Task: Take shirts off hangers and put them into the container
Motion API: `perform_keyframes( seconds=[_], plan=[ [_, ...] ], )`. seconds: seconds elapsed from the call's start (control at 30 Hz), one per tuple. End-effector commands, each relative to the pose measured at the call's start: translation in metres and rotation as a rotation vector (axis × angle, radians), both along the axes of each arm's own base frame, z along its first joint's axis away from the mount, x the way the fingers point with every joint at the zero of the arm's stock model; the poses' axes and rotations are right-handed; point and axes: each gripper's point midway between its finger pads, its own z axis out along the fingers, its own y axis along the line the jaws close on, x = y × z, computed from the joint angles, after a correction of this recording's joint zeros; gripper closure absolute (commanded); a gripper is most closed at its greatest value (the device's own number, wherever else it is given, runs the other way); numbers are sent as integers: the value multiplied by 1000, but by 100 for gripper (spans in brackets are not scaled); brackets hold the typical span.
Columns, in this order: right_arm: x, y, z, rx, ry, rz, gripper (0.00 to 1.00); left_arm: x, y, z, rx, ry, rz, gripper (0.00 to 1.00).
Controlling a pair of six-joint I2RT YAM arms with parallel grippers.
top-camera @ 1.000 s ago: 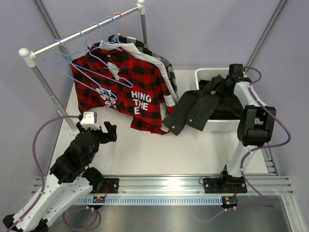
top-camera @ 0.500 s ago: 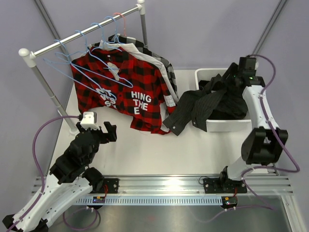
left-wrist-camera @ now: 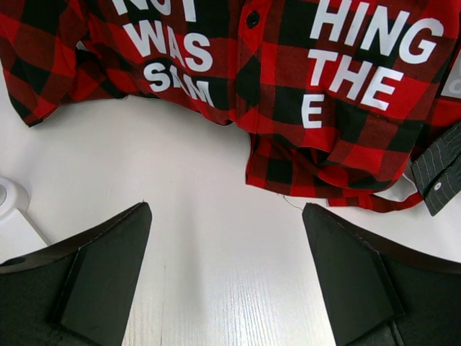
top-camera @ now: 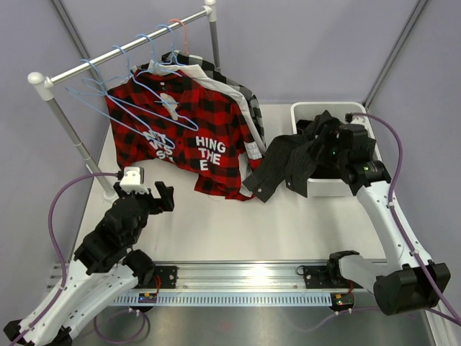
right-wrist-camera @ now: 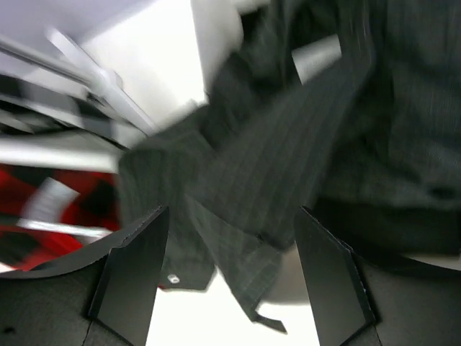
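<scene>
The charcoal pinstriped shirt (top-camera: 288, 162) hangs over the left wall of the white container (top-camera: 328, 189), half inside and half on the table. More dark cloth lies in the tub behind it. My right gripper (top-camera: 324, 153) hovers open just above this shirt. In the blurred right wrist view the pinstriped cloth (right-wrist-camera: 288, 144) lies beyond the spread right gripper (right-wrist-camera: 230, 274), with nothing gripped. The red-black plaid shirt (top-camera: 184, 137) hangs from a light-blue hanger (top-camera: 169, 104), with a white shirt (top-camera: 241, 119) and a checked shirt (top-camera: 250, 94) behind it. My left gripper (top-camera: 164, 196) (left-wrist-camera: 227, 267) is open over bare table, below the plaid hem (left-wrist-camera: 288, 86).
Several empty light-blue hangers (top-camera: 101, 97) and a pink hanger (top-camera: 180, 29) hang on the rail (top-camera: 122, 50). The rack's post (top-camera: 72, 140) stands left of my left arm, with its foot (left-wrist-camera: 11, 209) close by. A metal rail (top-camera: 238, 274) runs along the near edge.
My right gripper has opened and let go of the pinstriped shirt. That arm rose and swung over the tub. The left arm has not moved.
</scene>
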Motion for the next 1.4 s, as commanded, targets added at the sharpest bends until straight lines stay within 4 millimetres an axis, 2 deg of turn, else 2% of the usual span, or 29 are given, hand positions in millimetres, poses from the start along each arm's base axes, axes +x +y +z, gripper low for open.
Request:
perform_keyframes(
  seconds=[0.0, 0.17, 0.4, 0.43, 0.53, 0.63, 0.67, 0.7, 0.77, 0.8, 0.83, 0.87, 0.9, 1.0, 1.07, 1.1, 1.17, 1.2, 1.27, 1.3, 1.37],
  plan=[
    [-25, 2, -37, 52, 72, -26, 22, 2, 0, 9, -21, -39, 2, 7],
    [-36, 10, -53, 89, 89, 7, 22, 3, -2, 8, -14, -33, -3, 7],
    [-17, 31, -67, 161, 84, 79, 27, 3, 1, 9, -17, -38, 9, 7],
    [-15, 33, -73, 166, 104, 86, 29, 3, 1, 9, -17, -38, 9, 7],
    [-8, 39, -73, 179, 105, 107, 37, 3, 1, 9, -17, -38, 11, 7],
    [-1, 36, -57, 161, 67, 104, 62, 3, 2, 9, -15, -39, 12, 7],
    [1, 32, -49, 133, 48, 99, 77, 3, 2, 9, -15, -39, 12, 7],
    [4, 28, -30, 112, 24, 85, 84, 3, 2, 9, -15, -39, 12, 7],
    [11, 6, -9, 26, -18, 13, 94, 3, 1, 9, -16, -38, 9, 7],
    [15, -7, 17, -5, -56, -41, 100, 3, 1, 8, -13, -36, 7, 7],
    [19, -15, 23, -25, -55, -63, 100, 3, 0, 7, -11, -33, 7, 7],
    [22, -32, 31, -38, -59, -114, 100, 3, 0, 8, -12, -34, 5, 7],
    [25, -47, 49, -62, -79, -178, 100, 3, 0, 8, -10, -33, 4, 7],
    [41, -89, 49, -124, -61, -329, 100, 2, 0, 8, -15, -37, 2, 7],
    [50, -106, 44, -144, -51, -385, 100, 2, 1, 10, -20, -45, 7, 7],
    [58, -120, 32, -160, -18, -425, 100, 2, 2, 10, -20, -45, 8, 7],
    [67, -126, 15, -177, 31, -437, 100, 2, 1, 11, -20, -46, 7, 7],
    [75, -128, -6, -193, 87, -439, 100, 2, 1, 10, -19, -43, 2, 7],
    [81, -126, -34, -198, 161, -418, 100, 2, 0, 9, -17, -42, -1, 7],
    [86, -122, -63, -191, 235, -392, 100, 2, 0, 9, -17, -42, -3, 7],
    [87, -116, -93, -185, 316, -358, 98, 1, 0, 10, -18, -43, -3, 7]
  ],
)
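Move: The right hand hangs open above the near-left part of the container; the slack fold of the dark pinstripe shirt over the rim lies some 9 cm below it, about 3 cm left and 1 cm back. The container's middle is roughly 6 cm ahead, 4 cm right and 18 cm down. The shirt's cuff trails about 19 cm left, 6 cm back; the red plaid shirt hangs some 37 cm left, 5 cm ahead. From the left hand, the fold is about 45 cm right and 13 cm ahead. Down and a little back, then slightly forward and left, the open right hand sinks some 9 cm onto the slack dark cloth at the container's near-left rim and shuts on it. Keeping the pinch, it arcs up about 15 cm while swinging right and forward, then dips again into the container's far-right part, turning roughly 20 degrees clockwise. ##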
